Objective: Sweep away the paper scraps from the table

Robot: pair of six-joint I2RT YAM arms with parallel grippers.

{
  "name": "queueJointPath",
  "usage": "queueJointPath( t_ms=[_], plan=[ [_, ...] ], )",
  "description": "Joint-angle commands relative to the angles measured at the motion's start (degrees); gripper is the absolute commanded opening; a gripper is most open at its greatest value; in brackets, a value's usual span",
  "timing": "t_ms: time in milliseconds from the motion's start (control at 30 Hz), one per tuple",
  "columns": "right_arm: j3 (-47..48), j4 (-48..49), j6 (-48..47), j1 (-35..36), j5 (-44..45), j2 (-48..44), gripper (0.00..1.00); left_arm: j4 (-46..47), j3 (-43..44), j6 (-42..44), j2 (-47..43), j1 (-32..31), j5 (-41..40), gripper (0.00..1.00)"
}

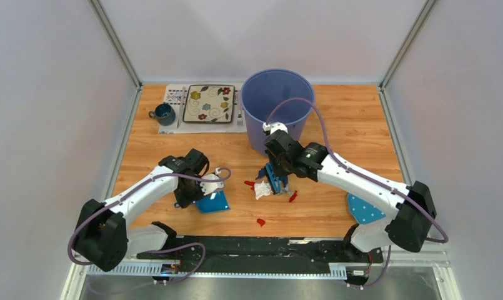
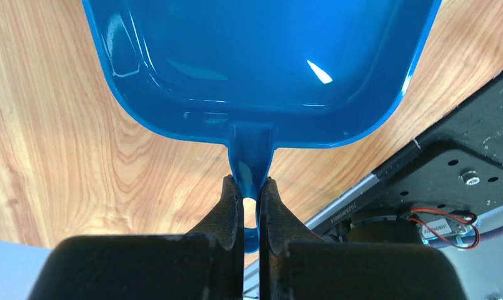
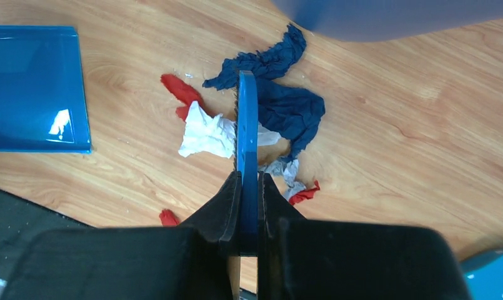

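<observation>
Paper scraps lie bunched on the table [image 1: 355,131] in front of the bucket: a dark blue one [image 3: 286,106], a white one [image 3: 205,134], a grey one [image 3: 286,172] and red bits [image 3: 180,90]. One red bit [image 1: 260,221] lies apart, nearer the front. My right gripper [image 3: 249,181] is shut on a blue brush [image 3: 247,125], seen edge-on, standing over the pile [image 1: 262,189]. My left gripper [image 2: 251,187] is shut on the handle of a blue dustpan [image 2: 261,62]. The dustpan [image 1: 212,202] rests on the table left of the scraps.
A blue bucket [image 1: 277,94] stands just behind the scraps. At the back left are a flowered plate [image 1: 209,103] on a placemat [image 1: 174,94] and a dark mug [image 1: 164,114]. A blue polka-dot cloth [image 1: 364,208] lies front right. A black rail [image 1: 255,250] runs along the near edge.
</observation>
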Motion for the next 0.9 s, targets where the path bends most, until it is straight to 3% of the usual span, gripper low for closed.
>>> queueJointPath(
  t_ms=[0, 300, 600, 867],
  plan=[
    [-0.3, 7.6, 2.5, 0.5, -1.9, 3.8, 0.00, 4.5, 0.6, -1.5, 2.6, -0.9, 2.8, 0.00],
    [6.1, 16.1, 4.1, 3.3, -17.6, 14.2, 0.00, 7.3, 0.5, -1.1, 6.6, -1.9, 3.2, 0.00],
    [13.7, 17.6, 4.8, 6.1, -23.2, 17.3, 0.00, 7.7, 1.7, -1.2, 6.6, -1.9, 7.6, 0.00],
    [15.1, 9.2, 0.0, 6.1, -7.7, 7.9, 0.00, 8.5, 0.6, -1.4, 5.9, -1.9, 9.4, 0.00]
  ],
)
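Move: The right hand holds the brush over the scraps; the dustpan's blue pan, where they are to go, lies about 27 cm to its left and 4 cm back, 14 cm lower. The white scrap is some 9 cm left of this hand and level with it, the red scrap about 13 cm left and 3 cm ahead, the navy scraps 5 cm left and 6 cm ahead, all on the table. From the left hand, which grips the dustpan's handle, the white scrap is about 28 cm right and 5 cm ahead. Keeping its grip on the brush, the right hand dips about 4 cm, then sweeps some 14 cm left, pushing the white and red scraps over the table towards the pan, rising again in the second half while the wrist swings the bristle end leftward and turns a little counter-clockwise, and easing up at the pan's mouth. The left hand, still holding the dustpan by its handle, slides it a few centimetres right to meet the brush and lowers it about 2 cm, tilting slightly. ##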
